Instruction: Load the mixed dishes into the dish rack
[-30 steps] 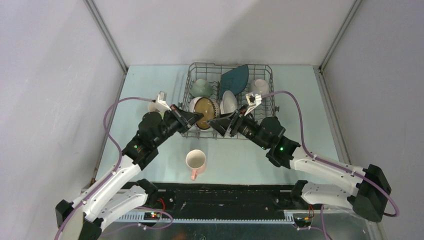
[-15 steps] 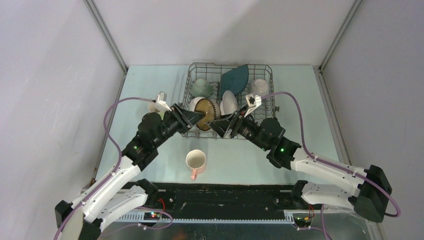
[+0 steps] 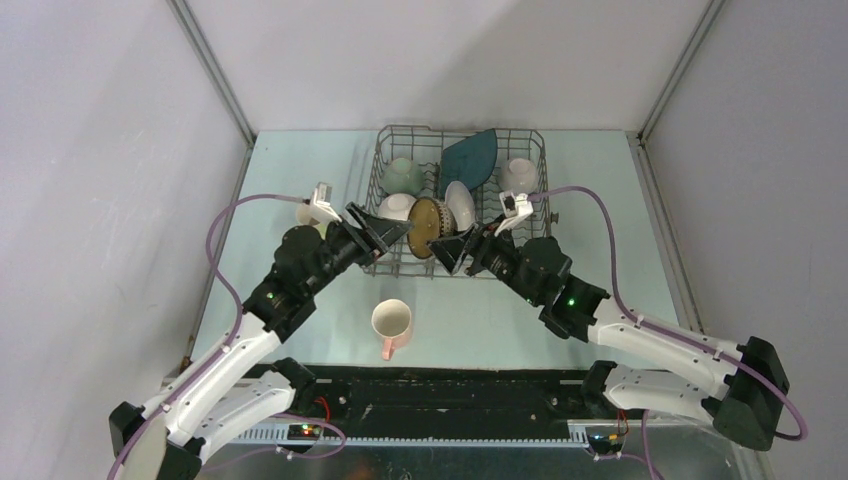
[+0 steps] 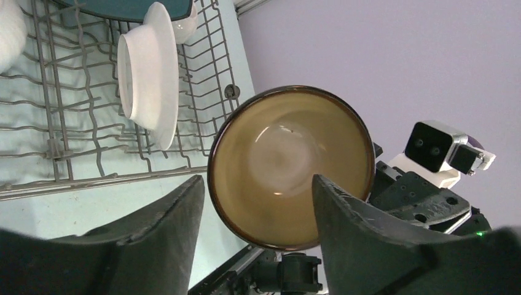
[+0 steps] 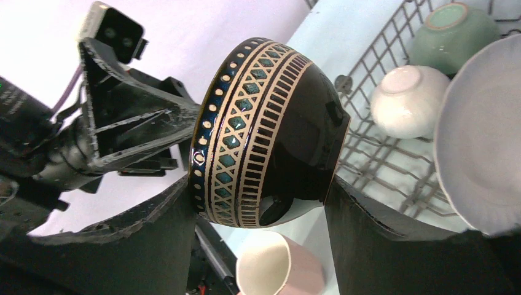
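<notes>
The brown bowl (image 3: 429, 228), dark with a tan patterned band, is tipped on edge over the front rim of the dish rack (image 3: 530, 140). My right gripper (image 3: 452, 243) is shut on it; in the right wrist view my fingers clamp its rim side and base (image 5: 264, 135). My left gripper (image 3: 392, 230) is open just left of the bowl. In the left wrist view its tan inside (image 4: 289, 166) faces me beyond the open fingers. The pink mug (image 3: 392, 322) lies on the table in front of the rack and also shows below the bowl in the right wrist view (image 5: 279, 267).
In the rack stand a pale green bowl (image 3: 402, 175), a white bowl (image 3: 395, 207), the white plate (image 3: 459, 205), the dark teal plate (image 3: 470, 157) and a white dish (image 3: 518, 172). A pale mug (image 3: 306, 213) sits left of the rack, partly hidden by my left arm.
The brown bowl has turned from mouth-up onto its edge and shifted right and farther over the rack in my right gripper. My left gripper has come off it.
</notes>
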`<state>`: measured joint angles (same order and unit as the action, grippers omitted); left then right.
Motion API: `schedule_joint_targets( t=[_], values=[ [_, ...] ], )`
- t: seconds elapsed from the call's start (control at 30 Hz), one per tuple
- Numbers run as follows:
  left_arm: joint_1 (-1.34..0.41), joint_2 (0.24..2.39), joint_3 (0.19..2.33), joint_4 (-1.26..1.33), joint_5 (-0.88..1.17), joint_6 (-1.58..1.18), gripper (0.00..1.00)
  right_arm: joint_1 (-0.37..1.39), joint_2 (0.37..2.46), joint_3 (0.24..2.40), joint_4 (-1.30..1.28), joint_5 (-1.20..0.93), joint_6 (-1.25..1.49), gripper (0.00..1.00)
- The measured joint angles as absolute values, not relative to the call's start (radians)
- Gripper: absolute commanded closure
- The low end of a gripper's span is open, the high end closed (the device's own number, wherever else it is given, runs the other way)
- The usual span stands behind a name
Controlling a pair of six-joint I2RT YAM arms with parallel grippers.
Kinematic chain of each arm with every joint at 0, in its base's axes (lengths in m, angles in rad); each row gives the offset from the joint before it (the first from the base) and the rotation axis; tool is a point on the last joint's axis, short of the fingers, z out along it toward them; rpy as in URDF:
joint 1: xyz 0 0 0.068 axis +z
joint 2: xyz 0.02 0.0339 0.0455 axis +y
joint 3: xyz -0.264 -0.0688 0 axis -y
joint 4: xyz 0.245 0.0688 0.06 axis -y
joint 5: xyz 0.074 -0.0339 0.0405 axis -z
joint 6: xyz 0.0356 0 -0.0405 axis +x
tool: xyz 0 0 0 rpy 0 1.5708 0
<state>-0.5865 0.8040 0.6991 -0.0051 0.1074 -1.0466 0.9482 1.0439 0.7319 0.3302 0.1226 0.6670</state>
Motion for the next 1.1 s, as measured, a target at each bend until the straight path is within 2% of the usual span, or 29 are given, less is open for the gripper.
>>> schedule_joint_targets(
  t=[0.13, 0.37, 0.57, 0.7, 0.9, 1.1],
  values=[
    [-0.587, 0.804, 0.699, -0.002, 0.108, -1.046, 0.23, 0.943, 1.037, 0.731, 0.288, 0.158, 0.646, 1.0],
    [-0.587, 0.8, 0.704, -0.054, 0.083, -1.029, 0.22, 0.893, 0.997, 0.73, 0.211, 0.183, 0.612, 1.0],
    [-0.587, 0.746, 0.734, -0.153, 0.027, -0.966, 0.16, 0.711, 0.889, 0.728, 0.052, 0.133, 0.513, 1.0],
    [-0.587, 0.701, 0.77, -0.215, -0.021, -0.904, 0.09, 0.575, 0.853, 0.746, -0.094, 0.069, 0.355, 1.0],
    [-0.586, 0.662, 0.859, -0.327, -0.109, -0.794, 0.07, 0.563, 0.875, 0.759, -0.268, 0.072, 0.048, 1.0],
    [-0.584, 0.633, 0.918, -0.431, -0.191, -0.67, 0.05, 0.559, 1.011, 0.774, -0.318, 0.127, -0.25, 1.0]
  ],
)
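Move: Over the rack's front edge, the right hand already holds the brown bowl. The empty front-right slot lies about 8 cm ahead, 18 cm right and 19 cm below it; beside the way, the standing white plate is 12 cm ahead, 4 cm right, and the pale bowl 23 cm ahead, 19 cm right. From the left hand, the yellow mug is some 14 cm ahead, 23 cm left and 22 cm below, the brown bowl 4 cm ahead, 4 cm right. Carrying the brown bowl away to the right past the front of the white plate, the right hand keeps its grip, sweeps some 18 cm right and about 6 cm forward, then sinks 12 cm towards the front-right slot while its fingers tip steeply down, roughly 60 degrees. The left hand opens wider and backs off 8 cm left, then also up, away from the bowl. ##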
